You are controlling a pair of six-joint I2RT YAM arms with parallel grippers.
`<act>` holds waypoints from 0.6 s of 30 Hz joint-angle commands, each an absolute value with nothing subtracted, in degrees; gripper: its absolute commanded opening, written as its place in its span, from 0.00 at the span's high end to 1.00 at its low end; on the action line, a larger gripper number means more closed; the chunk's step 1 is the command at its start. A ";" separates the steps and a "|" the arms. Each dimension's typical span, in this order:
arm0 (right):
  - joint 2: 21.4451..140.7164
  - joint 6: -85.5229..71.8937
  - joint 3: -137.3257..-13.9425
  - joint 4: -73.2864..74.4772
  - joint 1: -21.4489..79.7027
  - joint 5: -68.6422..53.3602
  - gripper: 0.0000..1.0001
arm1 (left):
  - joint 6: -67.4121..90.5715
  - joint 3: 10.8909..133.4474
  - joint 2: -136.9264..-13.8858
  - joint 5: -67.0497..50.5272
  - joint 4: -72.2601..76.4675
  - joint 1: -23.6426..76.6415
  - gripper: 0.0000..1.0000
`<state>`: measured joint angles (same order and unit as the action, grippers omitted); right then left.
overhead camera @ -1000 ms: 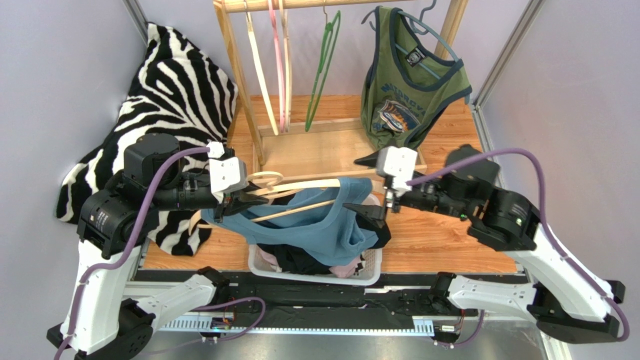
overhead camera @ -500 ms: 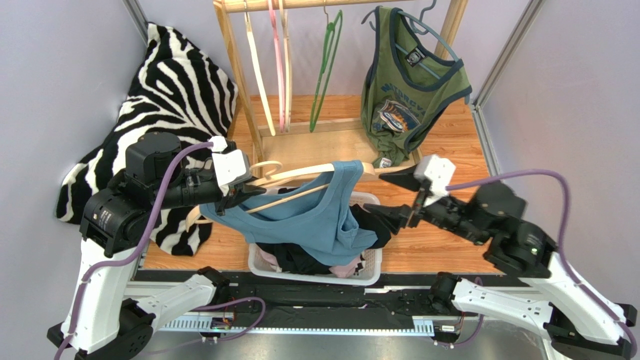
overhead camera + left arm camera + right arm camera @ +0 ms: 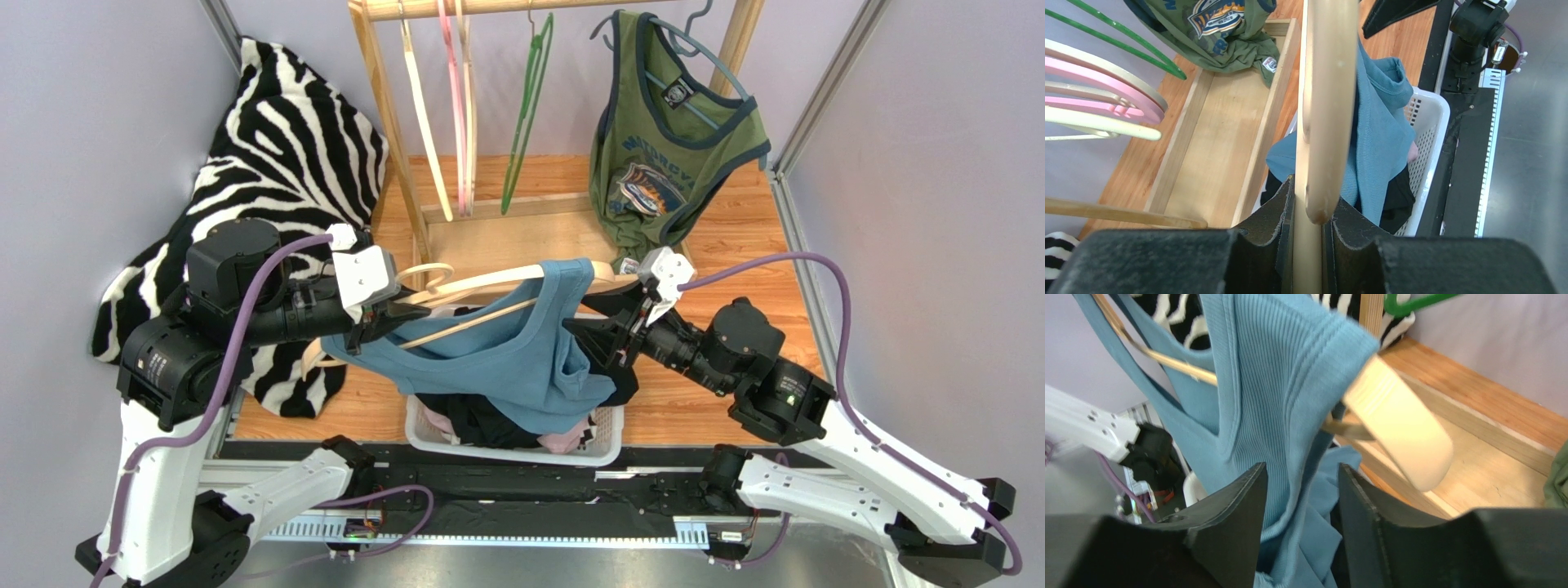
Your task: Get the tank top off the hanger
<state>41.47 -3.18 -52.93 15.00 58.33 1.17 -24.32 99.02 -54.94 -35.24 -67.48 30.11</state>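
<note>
A blue tank top [image 3: 515, 355] hangs on a pale wooden hanger [image 3: 491, 284] above the laundry basket. My left gripper [image 3: 390, 321] is shut on the hanger's upper arm near the hook, and the hanger arm [image 3: 1324, 92] runs away from it with the tank top [image 3: 1379, 135] draped to its right. My right gripper [image 3: 610, 333] is at the tank top's right side, just under the hanger's end [image 3: 1404, 422]. Its jaws stand apart on either side of the ribbed blue strap [image 3: 1272, 373]; the right gripper [image 3: 1301, 496] has fabric in the gap but is not pinching it.
A white basket [image 3: 607, 435] of clothes sits under the tank top. Behind stands a wooden rack [image 3: 380, 98] with a green hanger [image 3: 530, 98], other bare hangers, and a green printed tank top [image 3: 669, 135]. A zebra-striped cloth [image 3: 282, 147] lies at the left.
My right arm swung out to the right, then came back in to the blue strap, its jaws narrowing all the while. The left gripper kept its hold and lifted the hanger slightly.
</note>
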 commanded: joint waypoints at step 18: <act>47.90 -8.35 -59.94 1.41 61.43 -2.46 0.90 | -22.94 97.47 -53.53 -34.46 -63.19 29.09 1.00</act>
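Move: The blue tank top's strap, draped over the hanger's right arm, is close to the right hand's open fingers: about 3 cm left, 1 cm ahead and 4 cm above. The hanger's right end is some 5 cm ahead, 2 cm right and 4 cm above that hand; the white basket's middle is roughly 10 cm back, 9 cm left and 27 cm below. From the left hand, the strap is about 18 cm right, 3 cm ahead and 3 cm lower. The right fingers close from about half open to nearly shut and pinch the cloth of the strap near the hanger's right arm. That hand rises into it and moves left, about 5 cm in all, the fingertips tilting up some 5 to 10 degrees. The left hand keeps its grip on the hanger and holds it nearly still. ##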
